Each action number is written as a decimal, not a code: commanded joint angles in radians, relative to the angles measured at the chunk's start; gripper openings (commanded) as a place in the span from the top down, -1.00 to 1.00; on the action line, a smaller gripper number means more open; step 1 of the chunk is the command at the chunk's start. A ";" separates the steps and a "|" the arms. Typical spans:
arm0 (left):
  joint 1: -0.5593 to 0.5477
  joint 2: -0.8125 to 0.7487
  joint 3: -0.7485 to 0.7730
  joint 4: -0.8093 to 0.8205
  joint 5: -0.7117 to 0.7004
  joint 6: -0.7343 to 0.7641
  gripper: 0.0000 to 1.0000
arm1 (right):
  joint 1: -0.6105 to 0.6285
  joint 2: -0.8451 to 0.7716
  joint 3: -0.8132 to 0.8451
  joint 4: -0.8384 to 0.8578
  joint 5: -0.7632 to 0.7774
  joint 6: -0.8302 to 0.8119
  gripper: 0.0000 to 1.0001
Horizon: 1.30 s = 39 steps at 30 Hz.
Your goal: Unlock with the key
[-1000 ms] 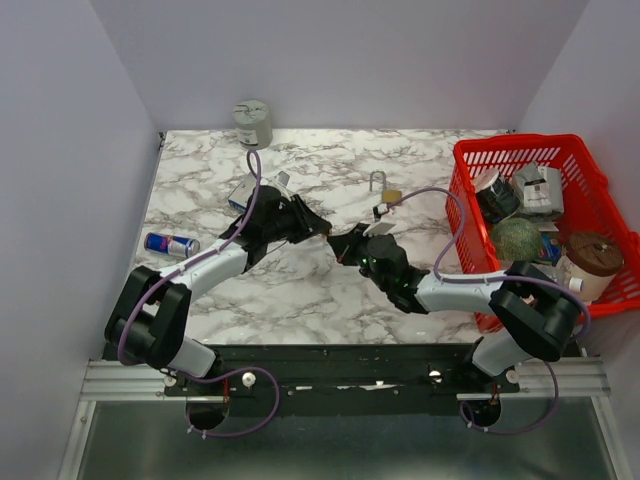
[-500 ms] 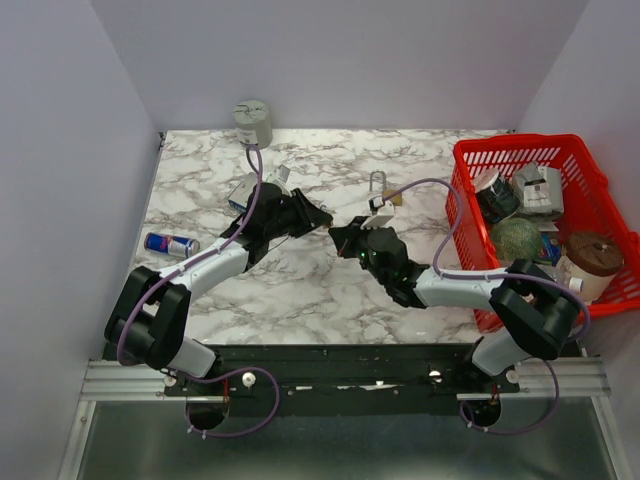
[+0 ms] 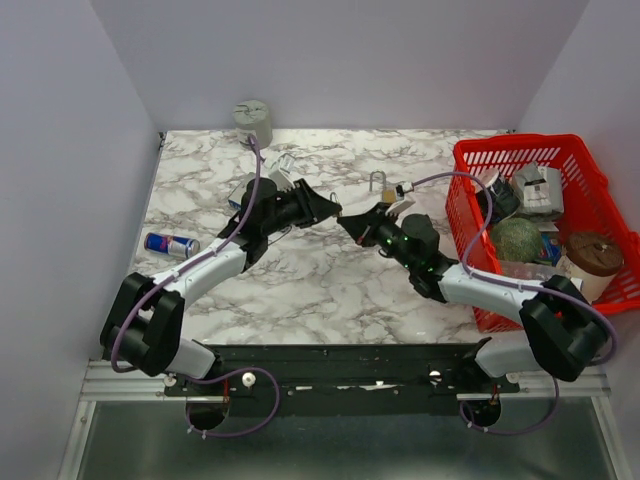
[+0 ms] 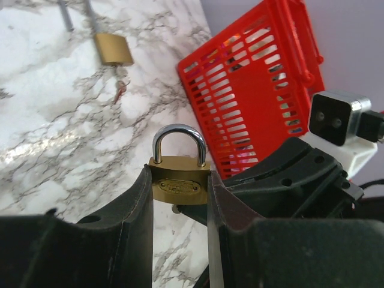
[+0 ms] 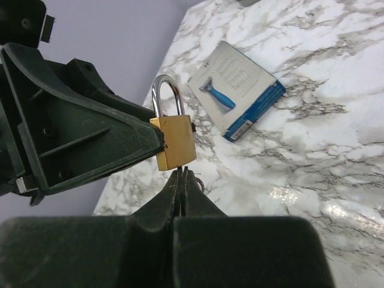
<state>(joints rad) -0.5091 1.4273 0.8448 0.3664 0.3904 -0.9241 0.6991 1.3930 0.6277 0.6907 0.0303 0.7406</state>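
Observation:
A brass padlock (image 4: 179,186) with a steel shackle stands upright, clamped by its sides between my left gripper's (image 4: 179,180) fingers. The same padlock (image 5: 175,143) shows at an angle in the right wrist view. My right gripper (image 5: 182,174) is shut on the key (image 5: 182,177), of which only a thin sliver shows between the jaws. Its tip sits right under the padlock's bottom face. In the top view the left gripper (image 3: 332,211) and right gripper (image 3: 348,221) meet tip to tip above the table's middle.
A second brass padlock (image 3: 384,189) lies on the marble behind the grippers. A red basket (image 3: 520,141) full of items stands at the right. A blue and white box (image 5: 237,99) lies left of centre, a drink can (image 3: 170,243) at the left, a grey tin (image 3: 253,122) at the back.
Both grippers have moved up, staying tip to tip. The right arm's wrist has swung out to the right. The left still holds the padlock.

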 commanded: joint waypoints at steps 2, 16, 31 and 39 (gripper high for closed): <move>-0.068 -0.050 0.005 0.032 0.321 -0.002 1.00 | -0.081 -0.081 0.009 0.089 -0.052 0.065 0.99; -0.111 -0.074 0.045 0.074 0.433 0.064 1.00 | -0.145 -0.204 0.027 0.015 -0.193 0.101 0.99; -0.138 -0.110 0.027 0.190 0.510 0.038 1.00 | -0.171 -0.269 0.004 0.024 -0.225 0.126 0.99; -0.155 -0.119 0.030 0.246 0.574 0.019 1.00 | -0.185 -0.305 0.013 0.000 -0.260 0.118 0.99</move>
<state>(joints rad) -0.5636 1.3487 0.8898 0.6151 0.6415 -0.8501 0.5514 1.0973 0.6193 0.6025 -0.3397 0.8642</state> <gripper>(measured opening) 0.374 0.012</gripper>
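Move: Pinched in the left fingers, the small padlock sits at that hand's point with its shackle up; the key in the shut right fingers meets its underside about 2 cm below, 1 cm back and 1 cm right. The open big padlock lies on the table some 17 cm ahead, 13 cm right and 20 cm below. From the right hand the small padlock is about 1 cm ahead, 1 cm left and 2 cm up; the razor box lies roughly 18 cm ahead, 16 cm left, 18 cm below. Lifting together, both hands carry the small padlock and key up about 10 cm while drawing back 5 cm and drifting right some 3 cm. The left wrist tips its fingers up and turns clockwise about 20 degrees each, the right turns counter-clockwise nearly 15, so the fingers come to point more at each other. Both grips hold, the right fingertips staying at the lock's underside. ##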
